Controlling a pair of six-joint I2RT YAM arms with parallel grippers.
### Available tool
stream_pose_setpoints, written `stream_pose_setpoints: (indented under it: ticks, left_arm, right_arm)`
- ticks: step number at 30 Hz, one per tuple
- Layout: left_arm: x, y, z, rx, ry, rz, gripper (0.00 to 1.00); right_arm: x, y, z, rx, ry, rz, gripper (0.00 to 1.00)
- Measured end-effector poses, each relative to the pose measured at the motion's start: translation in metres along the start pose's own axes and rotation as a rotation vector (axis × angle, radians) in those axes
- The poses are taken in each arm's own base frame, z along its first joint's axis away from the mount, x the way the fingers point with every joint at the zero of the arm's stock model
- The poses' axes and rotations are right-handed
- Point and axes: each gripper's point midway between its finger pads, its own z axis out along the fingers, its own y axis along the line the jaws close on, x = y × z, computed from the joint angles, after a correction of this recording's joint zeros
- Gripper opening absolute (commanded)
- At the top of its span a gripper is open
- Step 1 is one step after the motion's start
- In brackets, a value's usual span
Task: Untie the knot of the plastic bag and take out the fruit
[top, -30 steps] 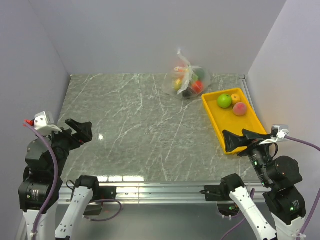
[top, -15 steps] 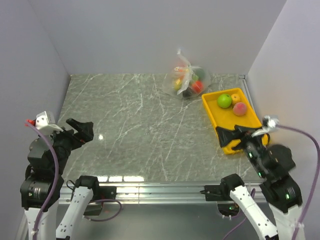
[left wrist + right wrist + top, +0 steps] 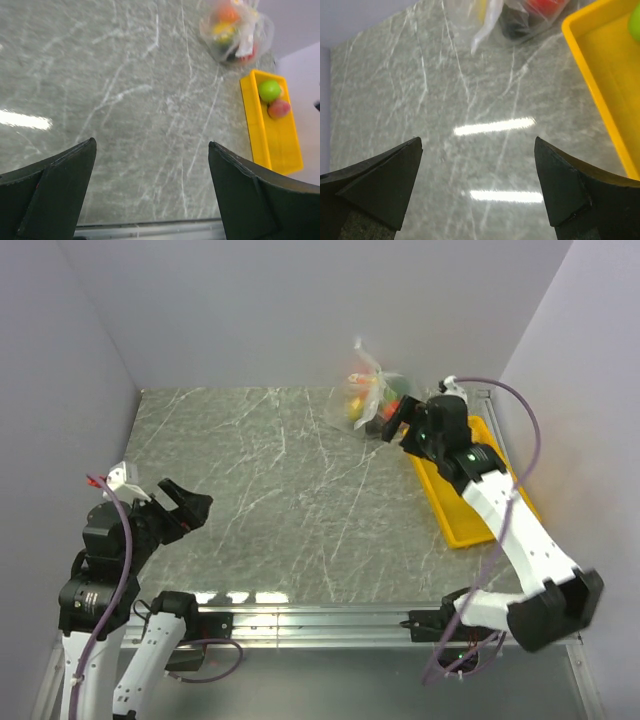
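The plastic bag (image 3: 366,400) sits at the table's far edge, clear and crinkly, with fruit (image 3: 356,408) of several colours inside. Its knot (image 3: 362,352) sticks up as a twisted tuft. My right gripper (image 3: 394,420) stands open just to the right of the bag, nothing between its fingers. In the right wrist view the open right gripper (image 3: 477,141) hovers over bare table, with the plastic bag (image 3: 520,17) at the top edge. My left gripper (image 3: 190,506) is open near the front left, far from the bag. From the left wrist, the plastic bag (image 3: 235,30) appears far ahead of the left gripper (image 3: 151,145).
A yellow tray (image 3: 455,512) lies at the right, partly under my right arm. In the left wrist view the yellow tray (image 3: 260,135) holds a green fruit (image 3: 270,90) and a reddish fruit (image 3: 279,108). Grey walls close in on three sides.
My right arm has swung from the near right corner across the tray to the bag at the far edge. My left arm has shifted slightly right and lower. Both grippers stay open.
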Motion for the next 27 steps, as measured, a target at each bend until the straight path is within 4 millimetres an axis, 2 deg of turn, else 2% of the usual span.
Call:
stream_pose_setpoints:
  ticks: [4, 9, 12, 15, 18, 21, 24, 25, 27]
  left_arm:
    - [0.013, -0.007, 0.001, 0.045, 0.057, 0.007, 0.99]
    - [0.013, -0.019, -0.001, 0.08, 0.088, 0.023, 0.99]
    - [0.01, -0.024, 0.003, 0.084, 0.095, 0.024, 0.99]
    - [0.011, -0.025, 0.009, 0.076, 0.117, 0.021, 0.99]
    - [0.011, -0.03, 0.015, 0.09, 0.129, 0.016, 0.99]
    - [0.005, -0.041, 0.019, 0.139, 0.108, 0.004, 0.99]
    - [0.007, -0.043, 0.026, 0.156, 0.109, -0.013, 0.99]
    - [0.01, -0.042, 0.029, 0.151, 0.117, -0.016, 0.99]
    - [0.013, -0.04, 0.034, 0.139, 0.131, -0.025, 0.99]
  right_arm:
    - [-0.008, 0.01, 0.053, 0.033, -0.005, 0.079, 0.98]
    - [-0.022, 0.02, 0.125, 0.083, -0.04, 0.177, 0.98]
    - [-0.022, 0.015, 0.164, 0.12, -0.059, 0.236, 0.98]
    - [-0.017, 0.002, 0.2, 0.168, -0.068, 0.292, 0.98]
    - [-0.016, -0.006, 0.238, 0.197, -0.07, 0.325, 0.93]
    - [-0.02, -0.005, 0.271, 0.193, -0.081, 0.34, 0.85]
    - [-0.013, -0.01, 0.293, 0.199, -0.077, 0.343, 0.66]
    - [-0.008, -0.013, 0.297, 0.205, -0.07, 0.342, 0.51]
    - [-0.003, -0.018, 0.301, 0.215, -0.06, 0.334, 0.35]
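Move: The knotted neck of the plastic bag is about 26 cm ahead of the right hand, some 4 cm to its left and 16 cm lower. The green apple in the yellow tray sits roughly 22 cm ahead and 18 cm right of this hand, with the peach about 17 cm ahead and 25 cm right; both lie some 23 cm below. From the left hand, the bag's neck is around 43 cm ahead, 39 cm right and 17 cm down. The right fingers close around the gathered plastic at the bag's neck, narrowing from wide open to about half. They get there by a fast reach of some 26 cm forward and 16 cm down, drifting slightly left, while the wrist turns about 20 degrees clockwise and rolls a little, left side up. The open left hand eases right and forward about 5 cm. ##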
